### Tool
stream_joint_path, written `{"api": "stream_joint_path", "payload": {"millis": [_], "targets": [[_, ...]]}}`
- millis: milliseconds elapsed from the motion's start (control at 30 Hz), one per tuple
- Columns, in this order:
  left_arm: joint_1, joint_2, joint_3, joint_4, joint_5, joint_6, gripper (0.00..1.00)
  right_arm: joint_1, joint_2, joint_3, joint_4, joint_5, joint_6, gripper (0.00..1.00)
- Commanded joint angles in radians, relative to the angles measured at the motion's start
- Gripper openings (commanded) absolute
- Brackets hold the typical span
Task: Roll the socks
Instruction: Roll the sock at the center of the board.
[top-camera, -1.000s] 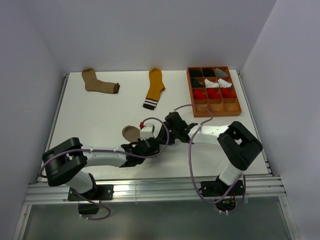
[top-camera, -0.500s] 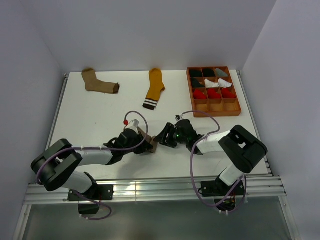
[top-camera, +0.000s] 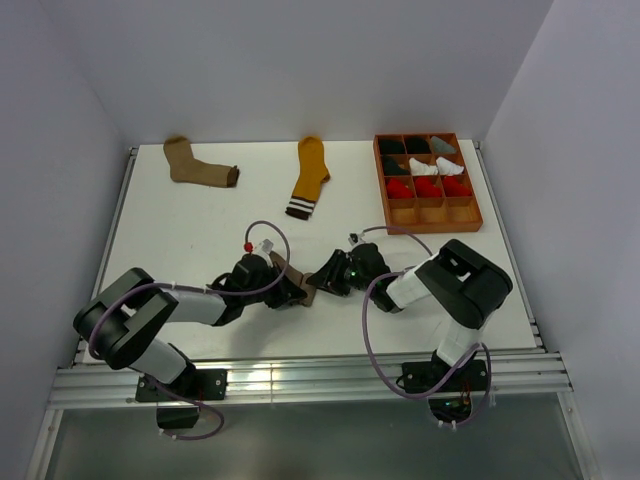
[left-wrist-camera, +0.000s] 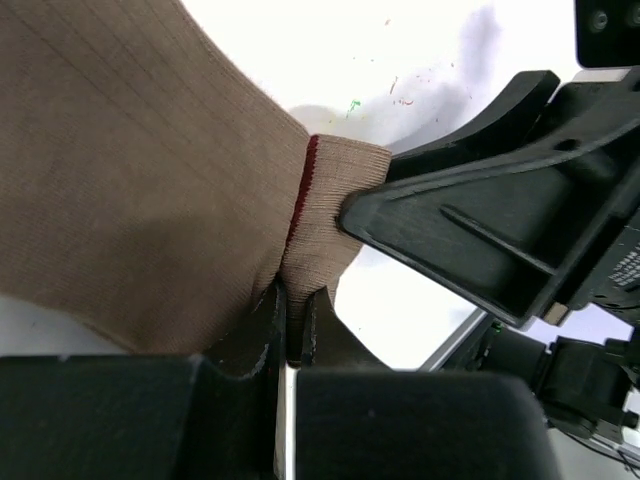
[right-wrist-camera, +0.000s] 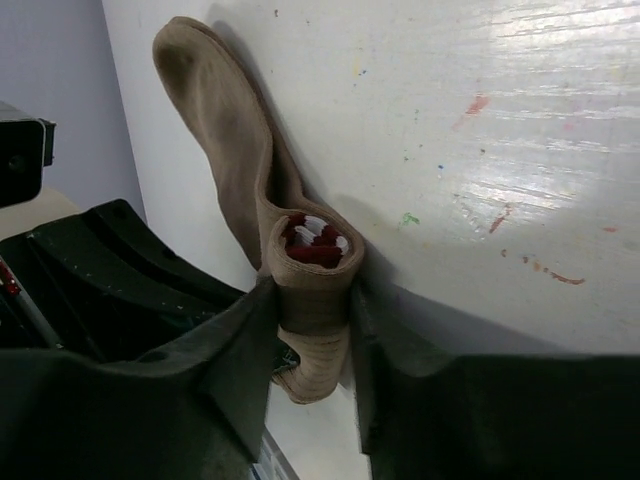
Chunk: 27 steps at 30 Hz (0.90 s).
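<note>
The light brown sock lies between both grippers at the table's near middle. In the right wrist view its cuff end is wound into a roll, with red and white stripes showing inside. My right gripper is closing around that roll. The sock's unrolled part stretches away over the table. My left gripper is shut on a fold of the same sock, beside a red edge. A tan sock with a dark cuff and a mustard sock lie flat at the back.
An orange compartment tray stands at the back right with black, white, grey and red sock bundles in its rear cells. The two grippers are nearly touching. White walls close in the table on three sides.
Both grippers shifted from a second ago and now face each other across the sock. The sock's flat toe end still partly shows in the top view. The right arm has swung slightly left.
</note>
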Motion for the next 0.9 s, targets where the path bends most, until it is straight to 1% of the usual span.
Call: {"api": "stream_joint_path", "payload": {"millis": [0, 33, 67, 100, 133, 167, 233, 267, 300, 333, 367, 400, 433, 467, 500, 533, 567, 600, 633, 667, 700, 733, 867], "targets": [[0.009, 0.049, 0.007, 0.027, 0.052, -0.008, 0.00, -0.001, 0.017, -0.004, 0.041, -0.001, -0.010, 0.37], [0.009, 0.063, 0.010, 0.025, 0.060, -0.004, 0.00, -0.001, 0.016, 0.007, 0.018, -0.001, -0.017, 0.33], [0.009, 0.066, 0.015, 0.020, 0.061, -0.004, 0.01, -0.001, 0.006, 0.010, 0.003, -0.001, -0.020, 0.27], [0.009, 0.071, 0.018, 0.017, 0.066, 0.001, 0.01, -0.001, -0.001, 0.016, -0.012, -0.001, -0.034, 0.23], [0.009, 0.076, 0.023, 0.010, 0.063, 0.007, 0.00, -0.003, -0.009, 0.032, -0.066, 0.008, -0.045, 0.19], [0.009, 0.076, 0.030, -0.001, 0.058, 0.012, 0.01, -0.001, -0.027, 0.042, -0.101, 0.013, -0.054, 0.11], [0.009, 0.068, 0.044, -0.032, 0.049, 0.027, 0.05, -0.001, -0.044, 0.072, -0.188, 0.025, -0.088, 0.03], [0.009, 0.063, 0.049, -0.048, 0.023, 0.033, 0.08, -0.001, -0.060, 0.082, -0.216, 0.028, -0.103, 0.00], [0.009, 0.056, 0.055, -0.085, 0.012, 0.041, 0.11, -0.003, -0.066, 0.107, -0.249, 0.033, -0.115, 0.00], [0.009, 0.036, 0.065, -0.105, -0.003, 0.054, 0.20, 0.000, -0.073, 0.122, -0.326, 0.048, -0.125, 0.00], [0.009, 0.019, 0.069, -0.125, -0.036, 0.062, 0.25, 0.002, -0.078, 0.142, -0.370, 0.057, -0.148, 0.00], [0.008, 0.002, 0.075, -0.169, -0.060, 0.079, 0.35, 0.003, -0.081, 0.182, -0.416, 0.066, -0.157, 0.00], [0.006, -0.039, 0.087, -0.194, -0.083, 0.087, 0.39, 0.009, -0.086, 0.200, -0.503, 0.082, -0.166, 0.00], [-0.001, -0.061, 0.095, -0.217, -0.133, 0.097, 0.43, 0.014, -0.084, 0.222, -0.549, 0.105, -0.183, 0.00], [-0.009, -0.084, 0.101, -0.245, -0.159, 0.120, 0.48, 0.019, -0.083, 0.268, -0.594, 0.116, -0.188, 0.00], [-0.027, -0.131, 0.113, -0.278, -0.184, 0.133, 0.51, 0.025, -0.074, 0.291, -0.682, 0.125, -0.194, 0.00], [-0.040, -0.154, 0.119, -0.297, -0.213, 0.146, 0.53, 0.028, -0.067, 0.314, -0.722, 0.140, -0.203, 0.00], [-0.056, -0.176, 0.127, -0.315, -0.286, 0.172, 0.57, 0.031, -0.061, 0.360, -0.761, 0.146, -0.208, 0.00], [-0.098, -0.209, 0.147, -0.355, -0.332, 0.188, 0.59, 0.034, -0.046, 0.383, -0.836, 0.151, -0.212, 0.00], [-0.119, -0.223, 0.159, -0.378, -0.377, 0.202, 0.62, 0.042, -0.038, 0.404, -0.868, 0.158, -0.218, 0.00], [-0.147, -0.233, 0.173, -0.397, -0.473, 0.229, 0.64, 0.045, -0.031, 0.446, -0.899, 0.168, -0.223, 0.00], [-0.202, -0.240, 0.199, -0.432, -0.518, 0.245, 0.64, 0.049, -0.012, 0.469, -0.965, 0.178, -0.226, 0.00], [-0.319, -0.205, 0.250, -0.464, -0.701, 0.303, 0.65, 0.071, 0.038, 0.569, -1.094, 0.195, -0.235, 0.00]]}}
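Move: The rolled cuff of the center sock is already in the left fingers, its middle about 1 cm ahead and 1 cm to the right of that hand. From the right hand, whose open fingers straddle it, the cuff lies about 1 cm back and 1 cm left. The sock's flat foot stretches away some 5 cm ahead and 6 cm left of the cuff; the mustard sock lies roughly 30 cm straight beyond the cuff, both flat on the board. Shut the right gripper on the rolled cuff first, then open the left fingers wide to let go of it and lift the left hand about 6 cm, clear of the sock. Meanwhile keep the right fingers pinched on the cuff, ease them 2 cm forward and tilt them some 25 degrees steeper towards the board. ##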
